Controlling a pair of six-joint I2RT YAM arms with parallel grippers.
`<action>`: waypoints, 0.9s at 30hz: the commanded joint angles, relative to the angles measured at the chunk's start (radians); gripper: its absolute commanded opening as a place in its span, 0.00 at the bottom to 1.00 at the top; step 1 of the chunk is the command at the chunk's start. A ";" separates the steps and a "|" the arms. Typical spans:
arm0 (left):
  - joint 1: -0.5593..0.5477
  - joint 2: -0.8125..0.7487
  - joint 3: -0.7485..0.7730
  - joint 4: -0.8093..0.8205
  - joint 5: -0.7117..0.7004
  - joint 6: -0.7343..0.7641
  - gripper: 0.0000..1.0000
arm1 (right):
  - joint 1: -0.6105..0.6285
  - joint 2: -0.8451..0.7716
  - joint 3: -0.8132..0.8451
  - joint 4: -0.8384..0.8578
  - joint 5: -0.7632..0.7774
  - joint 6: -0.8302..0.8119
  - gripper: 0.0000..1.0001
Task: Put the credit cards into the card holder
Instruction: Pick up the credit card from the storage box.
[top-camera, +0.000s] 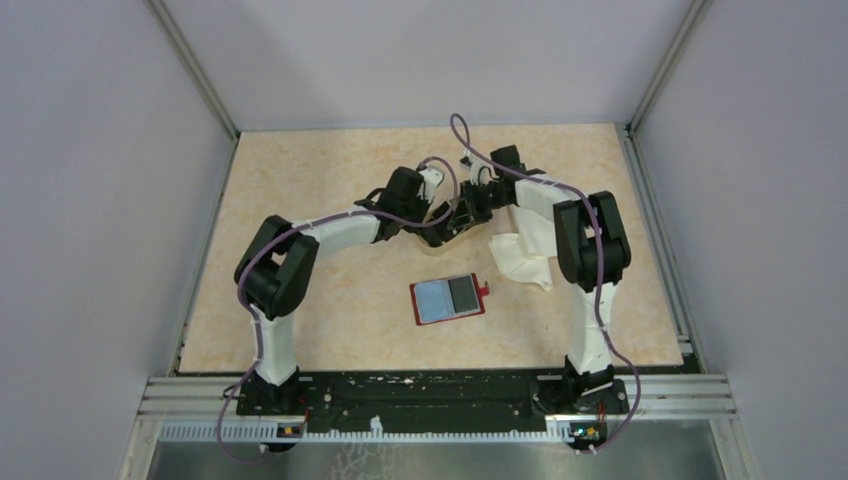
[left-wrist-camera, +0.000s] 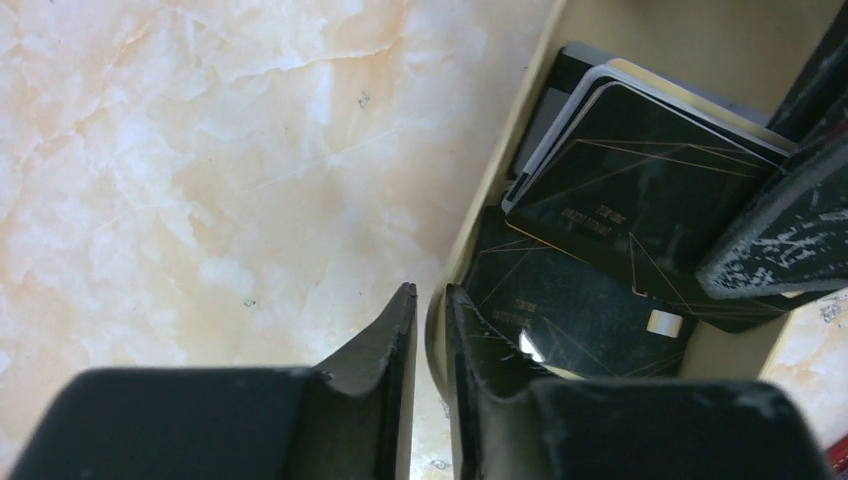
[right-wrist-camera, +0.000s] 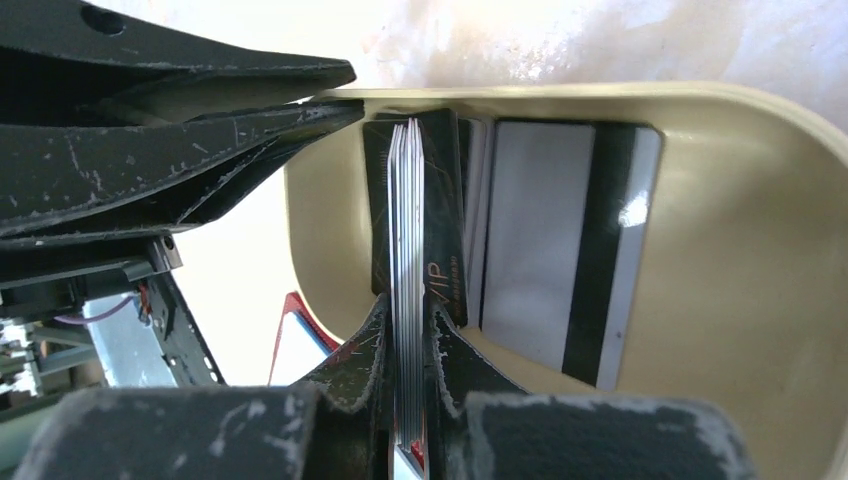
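Observation:
The red card holder lies open at mid-table, with a light blue card and a dark card showing in it. Its red corner shows past the tray. Beyond it the tan oval tray holds credit cards: black ones and a whitish one with a black stripe. My right gripper is shut on a stack of several cards, held edge-on over the tray. My left gripper straddles the tray's rim, its jaws nearly together on it.
A crumpled white cloth lies to the right of the tray, under the right forearm. Both grippers meet over the tray at the table's middle back. Grey walls enclose the table on three sides.

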 joint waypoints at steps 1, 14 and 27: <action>0.022 -0.001 0.036 -0.013 0.009 -0.038 0.28 | 0.003 -0.003 -0.003 0.032 -0.073 0.026 0.02; 0.043 -0.184 -0.119 0.045 0.088 -0.165 0.54 | -0.003 0.061 -0.004 0.057 -0.127 0.070 0.24; 0.044 -0.402 -0.366 0.175 0.277 -0.281 0.54 | -0.045 0.043 -0.010 0.076 -0.166 0.096 0.26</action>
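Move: The left fingers hold the storage box's far-left corner rim; the box's middle is about 8 cm to the right, level ahead and 2 cm below, and the card stack some 4 cm right and 2 cm back. The right fingers pinch that stack on edge, its middle roughly 2 cm ahead and 2 cm left. From the right hand, the box's middle lies 3 cm ahead and 2 cm right, the card holder 11 cm straight back, the cloth 13 cm right and 3 cm back. The left hand opens to about half and lets go of the box's corner rim, creeping about a centimetre forward and left first, then backing off some 7 cm towards its base while rising 5 cm and rolling about 20 degrees, left side dropping. Over the near side of the storage box the right hand almost stays put, dipping about 1 cm with a slight tilt as its fingers loosen part-way around the card stack and stay on either side of it. ##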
